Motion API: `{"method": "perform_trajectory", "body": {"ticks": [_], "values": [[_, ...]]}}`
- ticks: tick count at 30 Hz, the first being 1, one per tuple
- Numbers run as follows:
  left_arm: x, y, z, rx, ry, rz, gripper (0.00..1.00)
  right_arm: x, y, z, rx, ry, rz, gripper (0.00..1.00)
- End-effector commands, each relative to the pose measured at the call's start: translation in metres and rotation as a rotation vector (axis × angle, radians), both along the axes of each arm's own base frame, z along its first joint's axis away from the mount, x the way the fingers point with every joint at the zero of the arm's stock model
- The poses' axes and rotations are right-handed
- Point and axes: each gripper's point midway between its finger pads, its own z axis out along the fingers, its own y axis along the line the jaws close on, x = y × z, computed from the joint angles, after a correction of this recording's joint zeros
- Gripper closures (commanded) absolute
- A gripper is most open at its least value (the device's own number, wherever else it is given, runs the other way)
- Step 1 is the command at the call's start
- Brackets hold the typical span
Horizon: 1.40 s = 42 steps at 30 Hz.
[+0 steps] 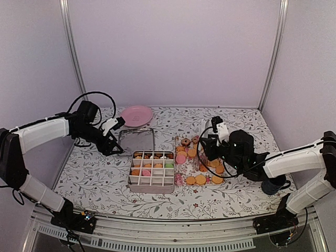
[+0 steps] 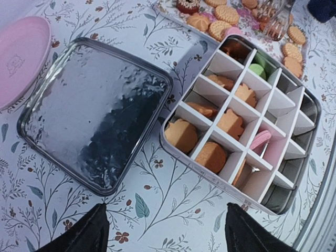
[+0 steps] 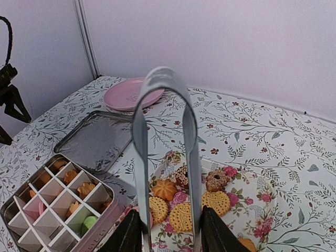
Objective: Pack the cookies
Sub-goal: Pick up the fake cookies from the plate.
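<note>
Cookies (image 1: 202, 178) lie on a floral tray (image 1: 181, 144); golden, chocolate and flower-shaped ones (image 3: 181, 216) show in the right wrist view. More cookies (image 2: 218, 123) sit in cells of the divided tin (image 2: 294, 126), with a green one (image 2: 257, 70) and pink ones (image 2: 260, 140). My right gripper (image 3: 169, 223) is part open around metal tongs (image 3: 139, 157), one black finger (image 3: 126, 233) outside each arm, above the tray's left part. The tongs' bend points up. My left gripper (image 2: 165, 210) hangs open over bare cloth between tin and lid (image 2: 94, 110), holding nothing.
The tin's lid (image 1: 136, 140) lies flat behind the tin (image 1: 152, 184). A pink plate (image 1: 136, 114) sits at the back. A dark mug (image 1: 274, 185) stands beside the right arm. Enclosure walls close in the back and both sides.
</note>
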Motion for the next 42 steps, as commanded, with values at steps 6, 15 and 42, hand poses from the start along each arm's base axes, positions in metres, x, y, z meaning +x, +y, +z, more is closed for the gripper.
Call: {"method": "perform_trajectory", "body": {"ticks": [6, 15, 42], "values": [[0.005, 0.000, 0.015, -0.014, -0.037, -0.001, 0.24, -0.018, -0.015, -0.011, -0.103, -0.002, -0.063, 0.61], [0.009, -0.001, 0.018, -0.015, -0.047, -0.001, 0.24, -0.036, -0.018, -0.017, -0.194, 0.004, -0.088, 0.61], [0.007, 0.001, 0.010, -0.010, -0.047, 0.004, 0.25, -0.058, 0.013, 0.010, -0.299, -0.091, -0.053, 0.62]]}}
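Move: The right gripper holds the tongs with their jaws hanging down over the plate. The dark orange cookie lies almost straight below it, about 17 cm down and 1 cm ahead. The two round cookies on the near edge are some 5 cm back and 4 cm left, the pink cookie about 7 cm ahead and 11 cm left, and the divided box roughly 25 cm left. From the left gripper the dark orange cookie is some 41 cm right, 2 cm ahead and 12 cm down. Keep the half-open grip on the tongs and draw the right gripper back about 6 cm, nearly level, towards the near edge of the plate, slowing as you arrive. As it goes, roll the hand some 15 degrees, left side down, letting the tongs' handle end lean back while the jaws stay low among the orange cookies. ##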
